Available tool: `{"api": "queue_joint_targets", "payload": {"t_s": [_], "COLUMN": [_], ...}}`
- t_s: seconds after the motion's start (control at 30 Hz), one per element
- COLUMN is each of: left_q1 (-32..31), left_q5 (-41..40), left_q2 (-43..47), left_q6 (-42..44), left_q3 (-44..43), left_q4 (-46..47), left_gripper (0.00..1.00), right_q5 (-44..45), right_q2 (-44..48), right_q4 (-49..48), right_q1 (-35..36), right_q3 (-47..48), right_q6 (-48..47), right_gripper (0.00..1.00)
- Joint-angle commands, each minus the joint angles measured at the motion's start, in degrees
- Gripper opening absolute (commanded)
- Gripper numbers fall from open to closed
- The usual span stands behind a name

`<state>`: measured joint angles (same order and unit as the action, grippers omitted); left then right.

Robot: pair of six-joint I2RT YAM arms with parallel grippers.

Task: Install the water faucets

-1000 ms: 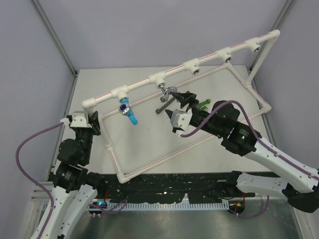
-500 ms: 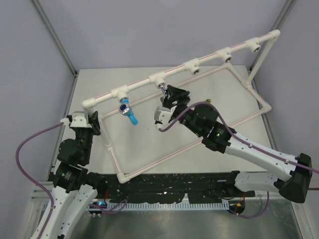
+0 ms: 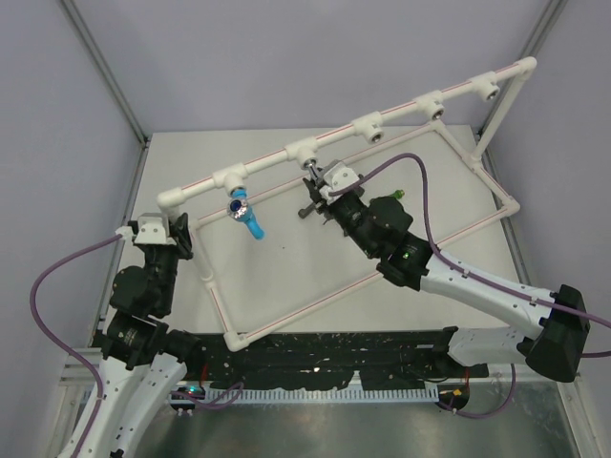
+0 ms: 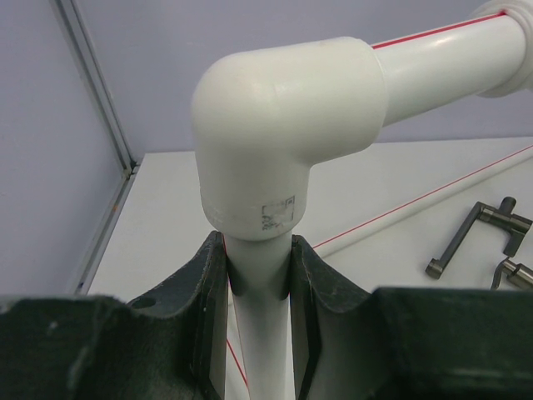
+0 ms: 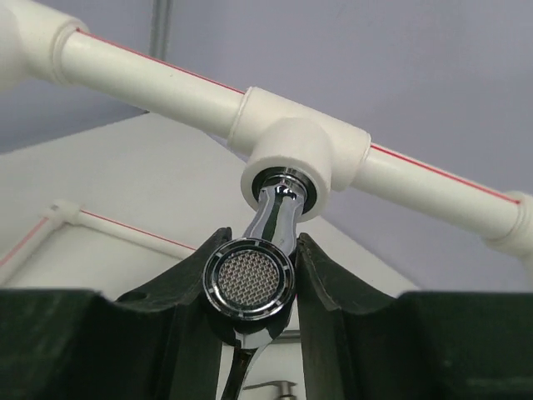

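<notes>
A shiny chrome faucet (image 5: 250, 279) hangs from a socket of the white pipe frame (image 5: 304, 154), its mesh outlet facing the right wrist camera. My right gripper (image 5: 254, 250) is shut on it, a finger on each side of the spout. From above, the right gripper (image 3: 318, 194) sits just under that socket, and only a bit of the chrome faucet (image 3: 312, 170) shows. A blue faucet (image 3: 244, 213) hangs from the socket to the left. My left gripper (image 4: 258, 258) is shut on the frame's upright post, just under the corner elbow (image 4: 283, 142).
Two dark brown-grey faucets (image 4: 475, 237) (image 4: 512, 271) lie on the table inside the frame's base rectangle (image 3: 286, 320). Empty sockets (image 3: 370, 127) (image 3: 434, 105) (image 3: 489, 88) line the sloping top pipe to the right. Grey walls enclose the table.
My right arm moved a little and slightly down by the chrome faucet, and its jaws closed on it. The left arm kept still on the post.
</notes>
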<state>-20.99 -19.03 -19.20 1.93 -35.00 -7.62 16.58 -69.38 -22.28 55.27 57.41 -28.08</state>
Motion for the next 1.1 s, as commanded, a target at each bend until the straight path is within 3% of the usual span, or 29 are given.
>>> {"api": "queue_joint_targets", "payload": {"t_s": [0.0,0.3,0.4,0.57,0.7,0.93,1.07], "left_q1": [-0.3,-0.4,-0.4,-0.4,-0.4,-0.5,-0.5], "left_q5": [1.4,1.4,1.4,1.2,1.2,0.9,0.8], "left_q2": [-0.1,0.2,0.2,0.2,0.0,0.0,-0.1], "left_q6": [1.6,1.6,1.5,1.6,1.6,1.6,1.7], "left_q3": [0.8,1.0,1.0,0.9,1.1,1.1,0.9], "left_q4": [-2.8,-2.8,-2.8,-2.7,-2.6,-2.6,-2.7], "left_gripper": [0.00,0.00,0.00,0.00,0.00,0.00,0.00], "right_q5": [3.2,17.2,18.9,17.8,12.2,12.3,6.2], "right_q2": [2.1,2.4,2.6,4.5,6.4,13.9,17.3], "right_q4": [-10.3,-19.6,-21.3,-21.6,-16.1,-8.2,-2.9], "right_q1": [0.3,0.3,0.3,-0.1,-0.9,-0.9,-0.9], "right_q3": [1.2,-4.6,-4.6,-4.7,-4.1,-4.2,-1.9], "right_q6": [38.3,93.3,96.9,84.2,65.3,37.2,19.1], "right_gripper": [0.05,0.06,0.08,0.38,0.56,0.61,0.61]}}
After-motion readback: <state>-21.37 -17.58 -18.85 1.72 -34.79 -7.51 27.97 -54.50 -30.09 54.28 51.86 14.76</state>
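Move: The right hand already grips the chrome faucet between its fingers; the middle tee the faucet sits in is some 6 cm ahead, 2 cm left and slightly higher. The blue faucet hangs about 14 cm to the hand's left and 5 cm back, the next empty tee 11 cm ahead and 11 cm right, both near its height. From the left hand, still clamped on the frame's post, the chrome faucet is roughly 27 cm right, 6 cm ahead and a little higher. Right hand rolls the chrome faucet about 85 degrees clockwise, seen from behind, releases, withdraws 10 cm right and up. ##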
